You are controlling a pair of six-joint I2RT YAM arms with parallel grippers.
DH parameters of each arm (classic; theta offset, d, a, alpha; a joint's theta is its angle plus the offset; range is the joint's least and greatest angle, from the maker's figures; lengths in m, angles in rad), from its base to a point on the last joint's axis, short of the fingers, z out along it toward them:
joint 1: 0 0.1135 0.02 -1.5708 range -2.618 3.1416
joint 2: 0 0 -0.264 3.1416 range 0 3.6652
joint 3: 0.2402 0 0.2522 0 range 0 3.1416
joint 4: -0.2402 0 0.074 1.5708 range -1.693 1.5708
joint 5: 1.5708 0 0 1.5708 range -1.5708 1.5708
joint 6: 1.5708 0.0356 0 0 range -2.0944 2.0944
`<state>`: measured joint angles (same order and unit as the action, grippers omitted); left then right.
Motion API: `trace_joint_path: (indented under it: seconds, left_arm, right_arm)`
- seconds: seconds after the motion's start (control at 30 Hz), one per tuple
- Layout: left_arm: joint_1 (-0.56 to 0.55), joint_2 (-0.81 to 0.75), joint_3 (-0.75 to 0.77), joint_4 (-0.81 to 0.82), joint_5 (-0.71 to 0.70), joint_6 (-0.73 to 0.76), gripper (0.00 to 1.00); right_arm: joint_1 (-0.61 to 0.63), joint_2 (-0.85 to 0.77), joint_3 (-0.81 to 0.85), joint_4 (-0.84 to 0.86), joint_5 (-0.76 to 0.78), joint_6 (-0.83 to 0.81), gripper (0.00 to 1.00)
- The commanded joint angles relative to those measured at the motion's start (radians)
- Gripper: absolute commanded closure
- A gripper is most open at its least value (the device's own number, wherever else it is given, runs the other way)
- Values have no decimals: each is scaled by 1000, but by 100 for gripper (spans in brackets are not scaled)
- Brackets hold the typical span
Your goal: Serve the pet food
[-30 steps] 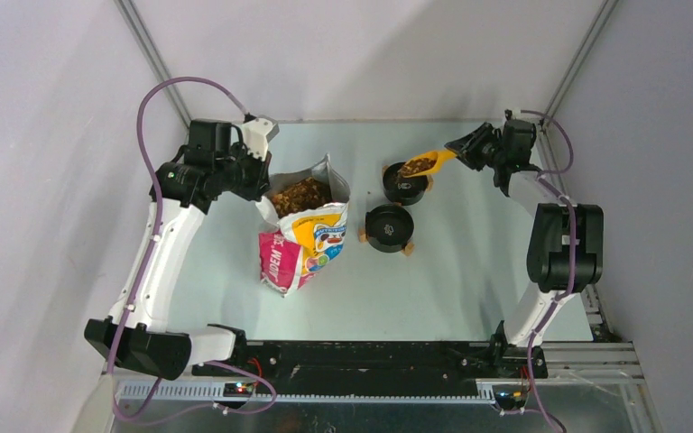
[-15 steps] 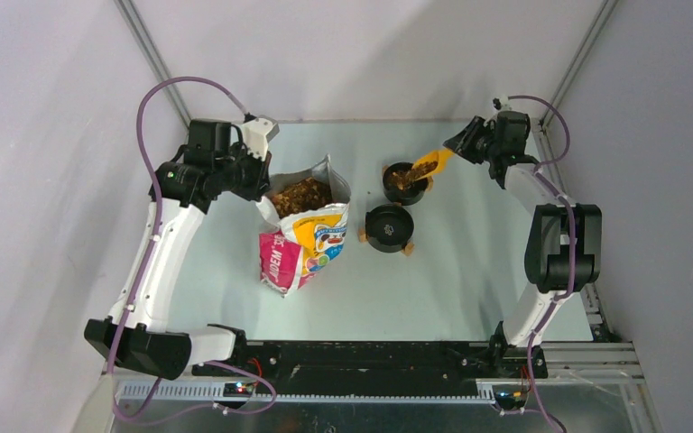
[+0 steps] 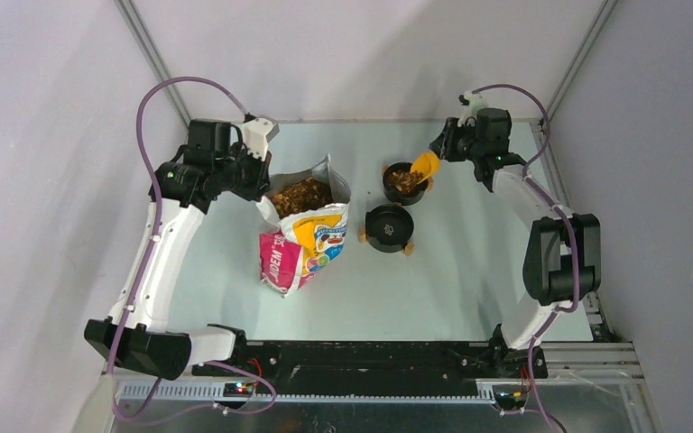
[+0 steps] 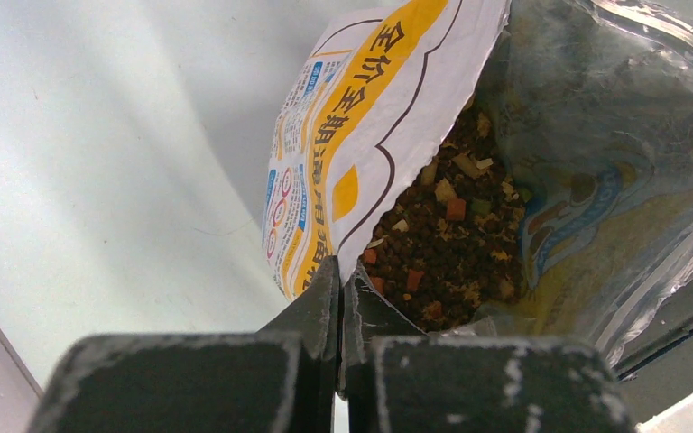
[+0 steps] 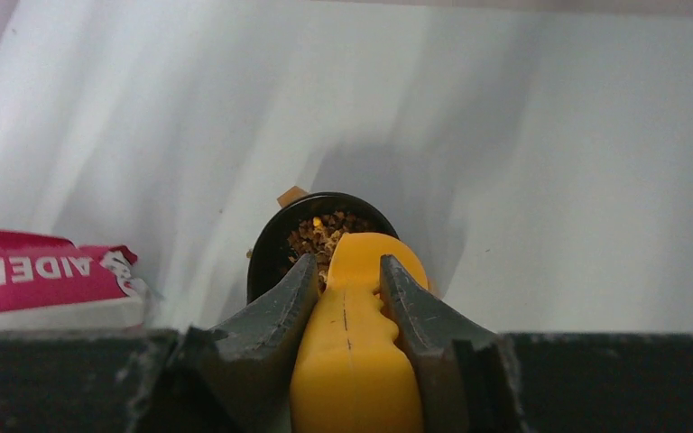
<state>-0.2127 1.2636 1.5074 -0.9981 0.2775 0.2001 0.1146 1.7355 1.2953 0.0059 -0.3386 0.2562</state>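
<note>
Brown pet food [image 3: 302,194] [image 4: 451,244] fills the open cartoon bag [image 3: 305,236] standing left of centre. My left gripper [image 3: 260,191] [image 4: 341,271] is shut on the bag's torn rim [image 4: 388,180], holding the mouth open. My right gripper [image 3: 444,149] [image 5: 347,269] is shut on the handle of the yellow scoop [image 3: 425,165] [image 5: 356,343], which is tipped steeply nose-down over the far black bowl [image 3: 405,182] [image 5: 275,253]. A heap of pet food [image 3: 406,179] [image 5: 325,233] lies in that bowl.
A second black bowl [image 3: 389,227] stands just in front of the filled one, with nothing visible inside. Tan feet stick out from under both bowls. The table's back edge and the corner posts are close behind the right arm.
The right gripper rose and swung left, tipping the scoop from nearly level to steeply nose-down; its pet food has dropped into the far bowl. The left arm and bag have not moved.
</note>
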Motion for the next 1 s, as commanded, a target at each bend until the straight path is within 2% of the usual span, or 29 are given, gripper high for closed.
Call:
trace_joint_path:
  seconds: [0.0,0.13,0.3,0.53,0.6,0.73,0.77,0.8,0.93,0.97]
  left_arm:
    - [1,-70,37,-1,84,-17,100]
    - [2,-68,24,2,100,-23,100]
    - [3,-34,54,-19,111,-11,100]
    - [2,-12,74,-28,99,-12,100]
    - [3,-25,74,-26,106,-21,100]
    - [2,-50,70,-17,116,-29,100]
    - [1,-56,67,-11,120,-31,100]
    - [2,-58,61,-7,122,-41,100]
    - [3,-74,51,0,162,-78,100]
    - [3,-82,50,-2,175,-84,100]
  right_arm:
    - [55,-97,56,-19,66,-241,100]
    - [80,-127,45,-55,103,-366,100]
    - [84,-142,56,-82,100,-448,100]
    - [47,-207,80,-130,79,-438,100]
    - [-44,-225,136,-156,32,-344,100]
    - [-198,-180,393,-411,-143,-93,100]
    - [-218,-168,431,-444,-170,20,100]
    - [-247,-156,479,-484,-227,60,100]
    - [-283,-162,488,-487,-387,321,100]
    - [-282,-150,522,-506,-405,340,100]
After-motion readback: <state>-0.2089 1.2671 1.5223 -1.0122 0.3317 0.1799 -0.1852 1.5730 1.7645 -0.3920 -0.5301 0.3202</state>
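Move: The far bowl, under the yellow scoop that the right hand holds, lies about 4 cm ahead of that hand, 6 cm to its left and some 16 cm below. The near bowl is roughly 10 cm back and 11 cm left of the hand, equally low; the open food bag stands about 16 cm back and 29 cm left. From the left hand, the far bowl is some 23 cm ahead and 30 cm right, well below. Still gripping the scoop handle, the right hand tips the scoop further over the far bowl, rolling its left side down by about 20 degrees while easing a few centimetres up and slightly back and left. It then rolls back the other way and swings quickly up, some 18 cm, and to the right, carrying the scoop away from the bowl. ##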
